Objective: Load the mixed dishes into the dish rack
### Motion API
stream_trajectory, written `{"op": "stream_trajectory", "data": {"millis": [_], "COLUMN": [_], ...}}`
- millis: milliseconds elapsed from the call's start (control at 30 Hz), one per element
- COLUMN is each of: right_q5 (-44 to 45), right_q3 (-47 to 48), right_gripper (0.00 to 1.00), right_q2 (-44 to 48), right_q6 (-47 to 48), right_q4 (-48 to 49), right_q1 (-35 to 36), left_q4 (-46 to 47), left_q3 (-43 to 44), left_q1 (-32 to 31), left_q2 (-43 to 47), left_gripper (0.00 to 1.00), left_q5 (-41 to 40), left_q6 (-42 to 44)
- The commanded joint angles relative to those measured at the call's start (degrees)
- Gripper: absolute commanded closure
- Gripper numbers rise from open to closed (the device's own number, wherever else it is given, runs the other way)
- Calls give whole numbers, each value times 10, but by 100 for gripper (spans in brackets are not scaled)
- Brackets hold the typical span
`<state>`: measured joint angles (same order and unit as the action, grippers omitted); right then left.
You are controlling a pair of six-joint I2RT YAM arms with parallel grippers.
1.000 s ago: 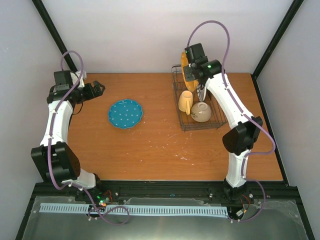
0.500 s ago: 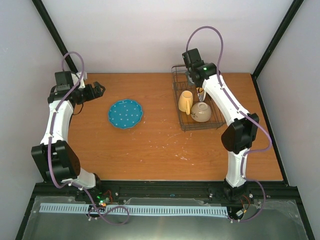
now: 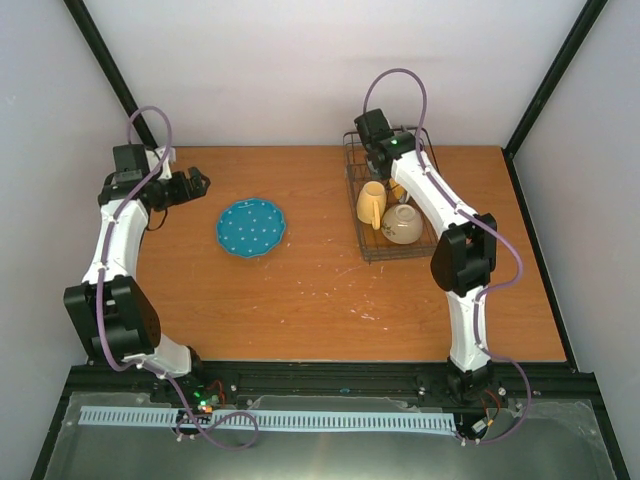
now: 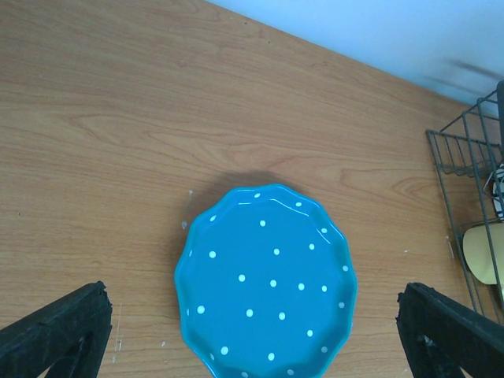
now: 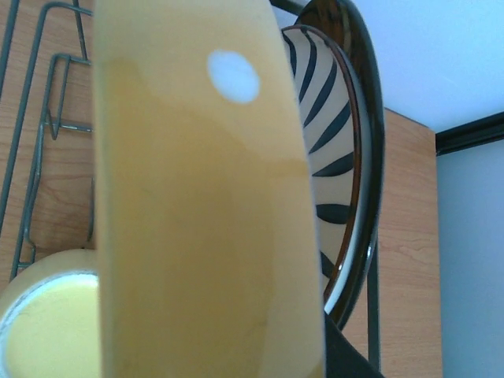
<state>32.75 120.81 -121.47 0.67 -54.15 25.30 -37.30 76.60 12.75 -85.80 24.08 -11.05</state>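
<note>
A blue plate with white dots point(image 3: 251, 227) lies flat on the table, left of the dish rack point(image 3: 400, 256). My left gripper point(image 3: 192, 182) hovers to its left, open and empty; in the left wrist view the blue plate point(image 4: 266, 283) lies between its fingertips. My right gripper point(image 3: 383, 160) is down at the rack's far end, shut on the dotted orange-yellow plate point(image 5: 205, 220), which stands on edge. Behind it stand a black-and-white striped plate point(image 5: 332, 134) and a dark-rimmed plate point(image 5: 346, 24). A yellow mug point(image 3: 372, 203) and a cream bowl point(image 3: 402, 224) sit in the rack.
Dark frame posts run up the back corners, and white walls close the table's far side. The rack's wire wall point(image 4: 455, 157) shows at the right of the left wrist view. The right arm's elbow point(image 3: 462, 255) hangs beside the rack's near right corner.
The right arm has lowered the orange-yellow plate from above the rack down into its far end. The left arm and blue plate have not moved.
</note>
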Motion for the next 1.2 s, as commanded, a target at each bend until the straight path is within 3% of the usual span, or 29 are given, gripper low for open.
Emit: {"op": "stream_trajectory", "data": {"millis": [0,867,1000,1100,1167], "right_q5": [29,-16,-12,-9,-6], "right_q3": [39,39,31,30,30], "right_gripper": [97,97,85,61,56], "right_q2": [7,-78,-79,-78,-77], "right_q6": [-7,-39,-46,-50,-52], "right_q4": [50,19,12,9,7], "right_q1": [-8,-27,-27,-27,-27], "left_q4": [5,-7,-9,-9,-11], "left_q3": [12,45,42,36,29], "left_q1": [0,1,0,0,0], "left_q2": [-16,-73,-76,-79,-82], "left_gripper": [0,0,0,0,0], "left_q5": [-10,-18,-8,2,11], "left_q6": [14,29,28,26,24]}}
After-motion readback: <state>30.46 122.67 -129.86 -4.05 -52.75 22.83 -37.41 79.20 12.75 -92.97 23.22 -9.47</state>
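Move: The right hand holds the orange plate on edge over the dish rack. The slot it is bound for lies roughly 5 cm ahead, 1 cm to its right and 15 cm below. From this hand the striped plate stands about 2 cm ahead, 4 cm right and 10 cm below, the mug some 8 cm back and 7 cm left, the bowl 14 cm back and 1 cm right, both 15 cm below. From the left hand, the slot is about 50 cm right, 15 cm ahead and 15 cm below. The right hand lowers the orange plate edge-on into the rack beside the striped plate, edging forward and a touch right with hardly any drop at first, then sinking to about 6.5 cm down and 2.5 cm forward in all, with a slight clockwise turn, and stopping there before its fingers start to open around the plate. The left hand, empty and wide open, sinks about 3 cm and eases 2 cm forward, then holds still. ##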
